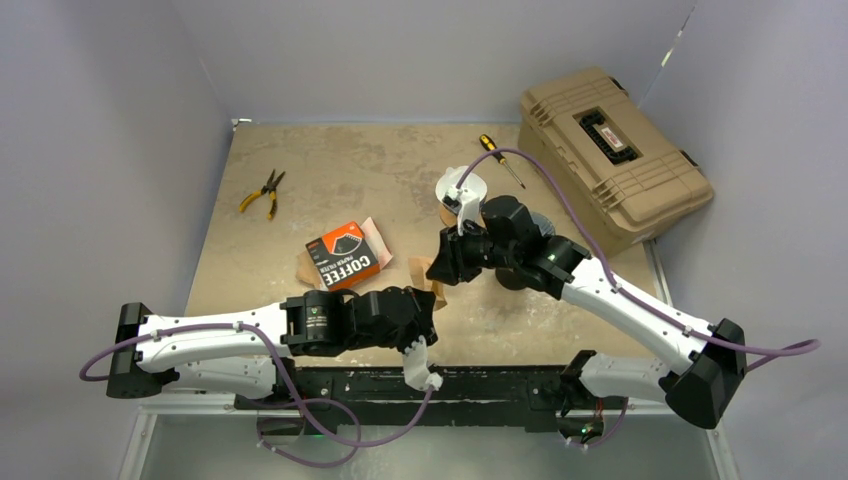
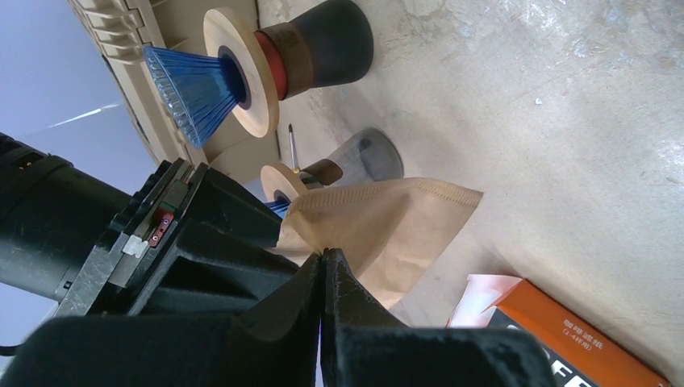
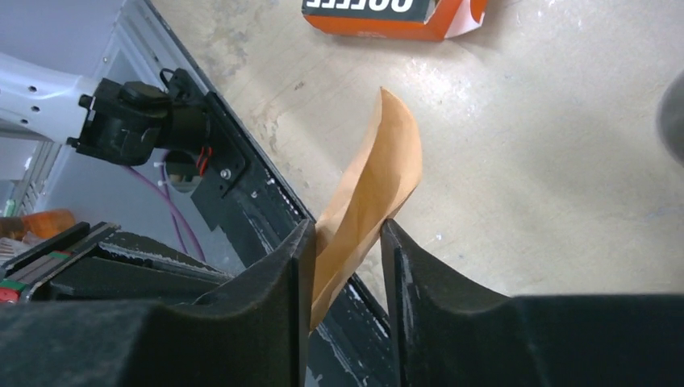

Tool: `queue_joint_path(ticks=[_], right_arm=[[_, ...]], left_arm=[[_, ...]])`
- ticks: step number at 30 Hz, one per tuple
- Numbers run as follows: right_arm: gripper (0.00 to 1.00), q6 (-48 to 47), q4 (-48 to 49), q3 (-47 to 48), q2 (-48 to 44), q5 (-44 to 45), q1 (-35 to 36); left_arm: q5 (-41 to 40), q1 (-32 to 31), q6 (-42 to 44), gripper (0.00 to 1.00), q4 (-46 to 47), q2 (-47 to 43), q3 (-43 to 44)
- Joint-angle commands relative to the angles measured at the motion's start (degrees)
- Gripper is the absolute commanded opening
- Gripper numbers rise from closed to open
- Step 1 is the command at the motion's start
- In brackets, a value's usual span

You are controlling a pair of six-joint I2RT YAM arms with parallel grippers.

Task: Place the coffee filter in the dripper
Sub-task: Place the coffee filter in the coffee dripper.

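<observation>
A brown paper coffee filter (image 1: 431, 273) hangs between my two grippers above the middle of the table. My left gripper (image 2: 324, 254) is shut on the bottom edge of the filter (image 2: 387, 226). My right gripper (image 3: 347, 230) stands part open around the filter (image 3: 373, 181), which bows between its fingers and touches both. In the left wrist view a dripper (image 2: 238, 72) with a blue ribbed cone, a wooden ring and a dark base stands past the filter. A second one like it (image 2: 331, 171) shows farther back. In the top view the right arm (image 1: 520, 250) covers most of the nearer one.
An orange and black coffee filter box (image 1: 345, 258) lies left of the grippers, a flap open. A tan hard case (image 1: 615, 150) fills the back right corner. Yellow-handled pliers (image 1: 262, 192) lie at back left and a screwdriver (image 1: 500, 158) beside the case.
</observation>
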Motion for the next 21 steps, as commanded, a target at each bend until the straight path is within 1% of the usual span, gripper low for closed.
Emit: queue_joint_path(ticks=[1, 3, 5, 7, 9, 10, 17, 21], right_arm=[[0.36, -1.6, -1.2, 2.1, -0.9, 2.7, 0.2], [0.32, -1.8, -0.8, 1.8, -1.0, 1.8, 0.2], [0.26, -1.8, 0.1, 1.5, -1.2, 0.5, 0.2], [0.16, -1.8, 0.6, 1.4, -1.4, -0.4, 0.3], [0.03, -1.8, 0.9, 1.4, -1.6, -0.7, 0.2], [0.0, -1.8, 1.1, 1.4, -1.8, -0.9, 0.2], [0.0, -1.7, 0.9, 1.4, -3.3, -1.0, 0.2], [0.0, -0.3, 0.7, 1.7, -4.8, 0.2, 0.2]], left_arm=[[-0.7, -0.5, -0.5, 0.0, -0.1, -0.1, 1.7], [-0.8, -0.5, -0.4, 0.0, -0.1, -0.1, 1.6], [-0.9, -0.5, -0.4, 0.0, 0.1, -0.1, 1.6], [-1.0, -0.5, -0.5, 0.0, 0.1, 0.1, 1.6], [-1.0, -0.5, -0.6, 0.0, 0.2, 0.1, 1.6], [-1.1, -0.5, -0.6, 0.0, 0.2, 0.2, 1.6], [-1.4, -0.5, -0.8, 0.0, 0.8, 0.3, 1.6], [-1.4, -0.5, -3.1, 0.0, 3.8, 0.1, 1.6]])
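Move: The paper filter, still held by the left hand, sits between the open right fingers, its middle about 1 cm back, 1 cm left and 2 cm below the right hand point. From the right hand, the empty blue dripper is roughly 10 cm forward, 22 cm right and a little lower. The white-lined dripper is some 16 cm forward, 5 cm right; the coffee box about 9 cm forward, 20 cm left, far below. From the left hand, the filter is about 4 cm forward, straight ahead. Hardly shifting at first, the right hand closes its partly open fingers fully, pinching the filter paper between the tips. Once shut, the fingers rise about 1.5 cm, easing very slightly back and to the right with the paper. The shut left hand stays in place and keeps its hold on the filter. ##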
